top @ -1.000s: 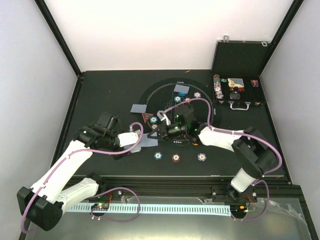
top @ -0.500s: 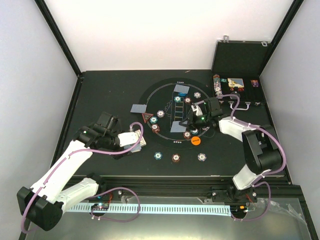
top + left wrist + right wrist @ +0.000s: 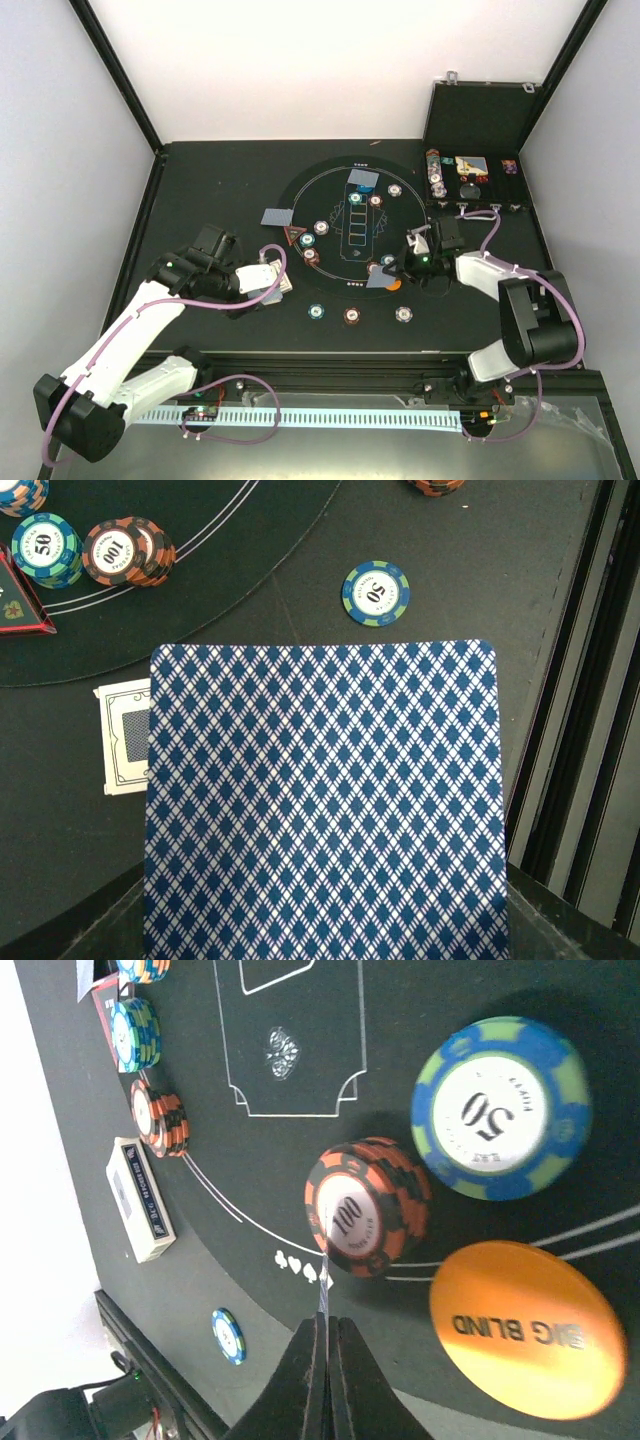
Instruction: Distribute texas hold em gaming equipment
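Note:
A blue diamond-backed playing card (image 3: 320, 800) fills the left wrist view and hides the jaws. From above, my left gripper (image 3: 272, 283) is shut on these cards left of the round mat (image 3: 300, 200). My right gripper (image 3: 326, 1325) is shut on a single card (image 3: 323, 1280) seen edge-on. It hangs over the mat's near right rim, beside a 100 chip stack (image 3: 365, 1205), a blue-green 50 chip (image 3: 500, 1110) and the orange Big Blind button (image 3: 530, 1330). In the top view that card (image 3: 380, 279) sits at the right gripper (image 3: 392, 270).
A card box (image 3: 125, 735) lies under the left gripper. Three single chips (image 3: 352, 316) lie in a row near the front edge. More chips, a red triangle (image 3: 296, 237) and cards (image 3: 275, 216) lie on the mat's left and far side. An open case (image 3: 470, 185) stands at the back right.
My right gripper carried its card from the mat's near left rim across to the near right rim by the orange button. The left arm stayed still.

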`<state>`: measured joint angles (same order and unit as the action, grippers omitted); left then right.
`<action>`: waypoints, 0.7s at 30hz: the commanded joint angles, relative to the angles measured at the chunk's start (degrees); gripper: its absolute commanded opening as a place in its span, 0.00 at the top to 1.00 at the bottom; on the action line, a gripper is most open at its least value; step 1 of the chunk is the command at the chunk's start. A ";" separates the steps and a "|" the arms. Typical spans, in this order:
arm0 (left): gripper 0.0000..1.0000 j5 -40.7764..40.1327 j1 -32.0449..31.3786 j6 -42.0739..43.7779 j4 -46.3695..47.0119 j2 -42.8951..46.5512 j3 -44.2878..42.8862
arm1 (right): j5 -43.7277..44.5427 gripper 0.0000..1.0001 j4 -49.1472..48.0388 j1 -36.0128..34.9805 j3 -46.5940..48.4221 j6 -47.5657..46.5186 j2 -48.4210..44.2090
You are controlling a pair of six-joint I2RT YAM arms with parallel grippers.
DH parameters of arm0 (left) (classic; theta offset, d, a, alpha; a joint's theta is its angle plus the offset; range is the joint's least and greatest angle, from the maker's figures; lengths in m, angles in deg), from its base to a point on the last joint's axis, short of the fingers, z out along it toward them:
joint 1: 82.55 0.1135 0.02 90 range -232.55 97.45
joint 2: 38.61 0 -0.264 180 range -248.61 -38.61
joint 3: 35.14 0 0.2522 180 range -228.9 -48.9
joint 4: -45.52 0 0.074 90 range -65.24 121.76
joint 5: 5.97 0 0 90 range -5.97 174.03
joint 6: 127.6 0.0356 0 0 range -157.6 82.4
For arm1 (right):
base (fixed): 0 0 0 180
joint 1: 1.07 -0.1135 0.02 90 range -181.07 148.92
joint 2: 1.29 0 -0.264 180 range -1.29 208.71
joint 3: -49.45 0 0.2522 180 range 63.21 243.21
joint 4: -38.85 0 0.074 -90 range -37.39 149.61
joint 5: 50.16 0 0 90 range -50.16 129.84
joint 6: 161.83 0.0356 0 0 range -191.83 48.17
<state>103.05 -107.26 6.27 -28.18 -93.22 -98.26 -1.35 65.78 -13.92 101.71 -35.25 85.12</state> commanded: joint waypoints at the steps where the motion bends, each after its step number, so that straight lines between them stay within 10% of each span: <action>1: 0.93 0.72 0.19 0.77 0.75 0.73 -2.07 | 3.13 0.98 1.77 1.94 -0.92 -2.00 -2.59; 7: 0.93 0.74 0.19 0.79 0.50 0.99 -2.06 | 13.14 0.70 10.61 2.25 2.58 -5.63 -3.06; 21: 0.93 1.35 0.19 0.55 0.62 0.83 -2.39 | 23.38 0.43 18.22 -2.16 8.50 -3.27 -12.77</action>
<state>103.10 -107.26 6.30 -28.18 -92.98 -98.26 20.69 82.74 -12.91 107.15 -40.12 75.85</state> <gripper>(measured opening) 0.666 0.517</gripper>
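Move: My right hand has a playing card pinched low over the mat. The orange big blind button, where the card is going, lies about 3 cm back from this hand, neither left nor right of it, and some 4 cm below. The red 100 stack stands roughly 5 cm to the left, straight across, and the blue-green 50 chip 2 cm left and 3 cm ahead. From my left hand the button is some 32 cm to the right, level fore and aft, and about 12 cm lower. I open my right fingers from shut to about half and let go of the card over the big blind button, drawing the hand off to the right by about 6 cm. It dips about a centimetre, then rises nearly 3 cm at the end, while the wrist rolls some 20 degrees so the fingers point more steeply down. My left hand stays put, still holding the deck. ##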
